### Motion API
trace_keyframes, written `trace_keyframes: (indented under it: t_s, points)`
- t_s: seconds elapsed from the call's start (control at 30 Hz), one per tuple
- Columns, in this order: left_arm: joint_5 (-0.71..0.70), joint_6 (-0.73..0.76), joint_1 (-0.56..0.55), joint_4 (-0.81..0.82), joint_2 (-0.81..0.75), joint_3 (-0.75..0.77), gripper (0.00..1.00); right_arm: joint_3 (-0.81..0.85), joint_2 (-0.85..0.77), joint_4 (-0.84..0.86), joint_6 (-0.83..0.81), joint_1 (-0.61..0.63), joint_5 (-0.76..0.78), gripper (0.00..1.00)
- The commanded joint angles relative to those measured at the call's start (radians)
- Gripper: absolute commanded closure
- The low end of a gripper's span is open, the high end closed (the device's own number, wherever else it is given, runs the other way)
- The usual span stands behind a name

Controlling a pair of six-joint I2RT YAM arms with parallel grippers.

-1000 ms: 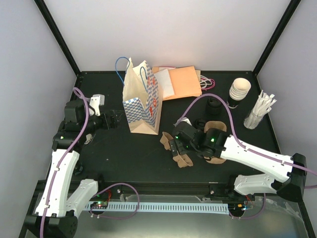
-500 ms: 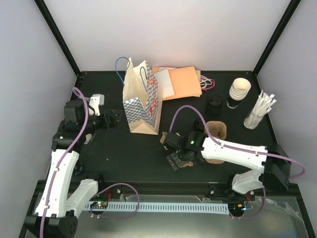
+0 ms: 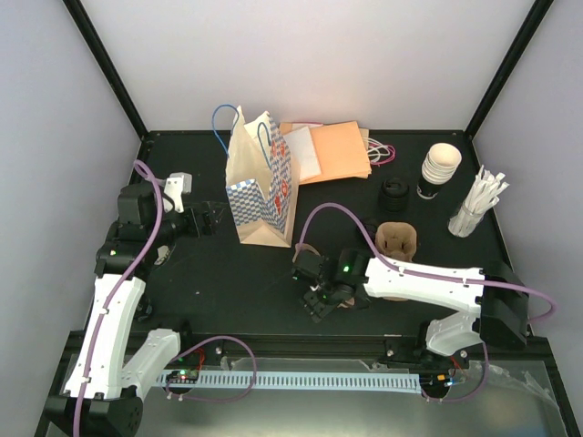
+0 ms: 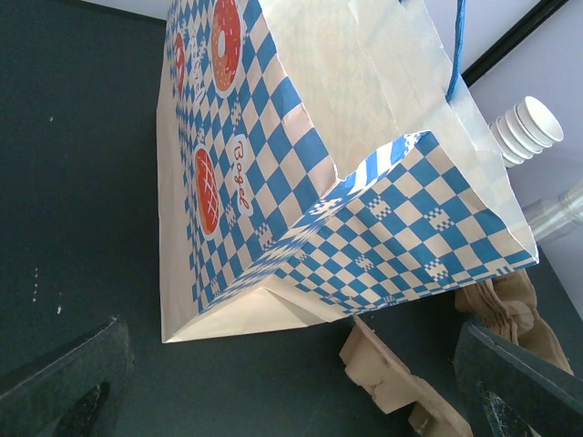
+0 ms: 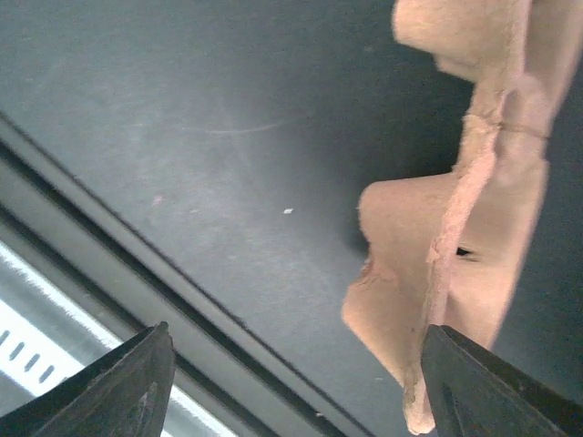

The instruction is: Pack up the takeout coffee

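Observation:
I cannot pick out the takeout coffee in any view. The paper bag with blue checks stands upright at the back left; in the left wrist view the bag fills the upper middle. My left gripper is open just left of the bag's base, and that gripper holds nothing. My right gripper hovers low near the table's front edge. In its own view the right gripper is open, with the edge of the brown pulp cup carrier close to its right finger.
The carrier also shows behind the right arm. A black round object, a stack of cream cups and a holder of white sticks stand at the back right. Orange envelopes lie behind the bag. The metal front rail is close.
The right arm has swung left and toward the front edge, and its jaws have narrowed somewhat. The left arm and the bag have not moved.

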Motion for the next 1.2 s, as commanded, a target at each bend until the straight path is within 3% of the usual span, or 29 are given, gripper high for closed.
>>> trace_keyframes:
  t_s: [0.0,0.3,0.57,0.7,0.87,0.97,1.1,1.17]
  points:
    - [-0.007,0.009,-0.005,0.002,0.001,0.039,0.01,0.014,0.015,0.069,-0.049,0.037,-0.131,0.24]
    - [-0.008,0.010,-0.005,-0.002,0.001,0.040,0.01,0.009,-0.021,0.095,-0.092,0.043,-0.167,0.24]
    - [-0.010,0.003,-0.006,-0.005,0.001,0.045,0.01,0.052,-0.003,0.027,-0.068,0.043,0.050,0.26]
    - [-0.015,0.005,-0.005,-0.014,-0.001,0.051,0.01,0.097,0.023,-0.020,0.023,0.029,0.185,0.26]
    - [-0.019,0.006,-0.006,-0.022,-0.008,0.059,0.01,0.093,0.014,-0.002,0.074,-0.011,0.100,0.28]
    - [-0.021,0.007,-0.005,-0.020,-0.013,0.057,0.01,0.065,0.014,-0.019,0.077,-0.011,0.080,0.44]
    - [-0.016,0.007,-0.006,-0.017,-0.012,0.048,0.01,0.002,-0.009,-0.005,0.080,-0.011,0.053,0.85]
    - [-0.013,0.004,-0.005,-0.011,-0.012,0.045,0.01,-0.025,-0.007,0.011,0.087,-0.011,0.052,0.98]
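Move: The cup tray stands on its long edge in front of the right hand, its near end at one fingertip; its middle is about 7 cm ahead, 1 cm to the right and a touch lower. A second cup tray lies some 11 cm ahead and 18 cm to the right, the paper bag about 22 cm ahead and 12 cm left. From the left hand the standing tray is roughly 7 cm back, 25 cm to the right and 19 cm down. With a fingertip at the standing tray's near end, the right hand sweeps about 4 cm back and left with its fingers wide, tilting slightly, to tip the tray over. It then swings forward some 5 cm, rising a little, and finally dips about 2 cm over the tray's nearer cup well while the fingers close almost shut; contact there can't be made out. ##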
